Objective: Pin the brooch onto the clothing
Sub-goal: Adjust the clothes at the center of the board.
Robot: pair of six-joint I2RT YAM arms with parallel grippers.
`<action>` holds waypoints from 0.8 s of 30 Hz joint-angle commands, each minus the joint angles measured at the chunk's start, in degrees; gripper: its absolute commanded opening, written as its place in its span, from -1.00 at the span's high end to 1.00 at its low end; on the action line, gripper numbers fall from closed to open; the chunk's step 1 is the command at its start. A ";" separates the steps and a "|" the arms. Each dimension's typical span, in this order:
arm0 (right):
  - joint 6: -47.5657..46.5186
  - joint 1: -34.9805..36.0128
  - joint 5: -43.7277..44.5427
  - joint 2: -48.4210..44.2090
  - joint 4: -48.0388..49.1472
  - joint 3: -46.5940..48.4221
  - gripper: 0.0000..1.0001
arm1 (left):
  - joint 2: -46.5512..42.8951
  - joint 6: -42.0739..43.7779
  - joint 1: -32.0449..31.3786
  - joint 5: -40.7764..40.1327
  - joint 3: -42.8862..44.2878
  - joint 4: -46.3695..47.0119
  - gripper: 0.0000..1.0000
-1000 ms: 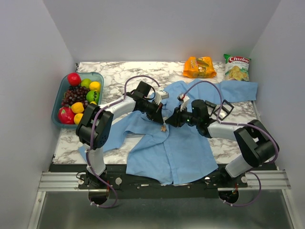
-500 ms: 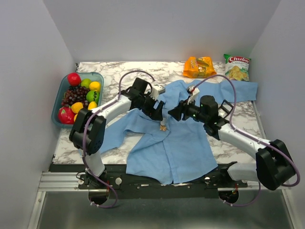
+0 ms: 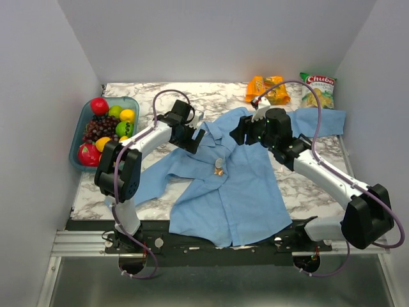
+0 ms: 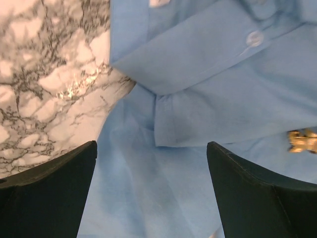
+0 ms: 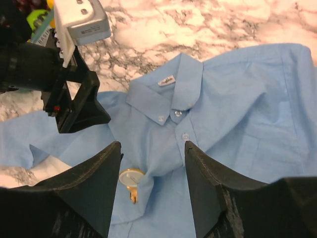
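Observation:
The clothing (image 3: 230,185) is a light blue shirt spread on the marble table, with its collar (image 5: 171,87) and buttons in the right wrist view. The brooch (image 3: 219,167) lies on the shirt front beside a fold. It shows as a pale round disc with a gold bit (image 5: 131,179), and as a gold speck (image 4: 303,141) at the right edge of the left wrist view. My left gripper (image 3: 192,137) hangs open over the shirt's left shoulder, up and left of the brooch. My right gripper (image 3: 239,131) is open above the collar, with nothing between its fingers (image 5: 106,178).
A teal tray of fruit (image 3: 82,125) stands at the table's left edge. An orange snack bag (image 3: 267,89) and a green-and-white chips bag (image 3: 317,89) lie at the back right. The shirt's right sleeve (image 3: 319,121) stretches toward the right edge.
Both grippers have opened and drawn back from the brooch toward the far side of the table. The brooch stays where it was on the shirt.

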 commanded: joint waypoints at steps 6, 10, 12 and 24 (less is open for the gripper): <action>1.11 -0.14 -0.76 -1.36 -3.68 -3.39 -0.25 | 6.22 -2.27 1.99 -6.18 1.98 -2.77 -0.72; 0.93 -0.14 -0.94 -1.45 -3.68 -4.62 -0.24 | 8.16 -2.27 2.26 0.59 1.36 -0.93 -0.62; 0.85 -0.14 -1.03 -1.45 -3.76 -4.88 -0.24 | 9.47 -2.80 2.34 5.33 1.45 0.48 -0.52; 1.46 -0.14 1.69 -1.11 -4.20 -4.10 -0.24 | 12.03 -4.03 9.19 -3.78 6.27 -1.54 1.00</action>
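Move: The left hand, open and empty, hangs about 6 cm above the shirt's left shoulder edge, which lies level with it and roughly 1 cm to its left. The brooch is about 8 cm back and 11 cm to this hand's right, and the collar some 8 cm ahead and 9 cm to its right, both about 5 cm lower. From the right hand that shoulder edge lies roughly 3 cm ahead, 20 cm to the left and 19 cm down. Down about 5 cm, first swinging a little left and then back, the left hand sinks to the shirt's left shoulder edge and shuts its fingers, pinching the cloth at their tips. It then draws the held edge a centimetre or so forward and left. The right hand, empty and part open, drops some 4 cm and eases back about 2 cm. ##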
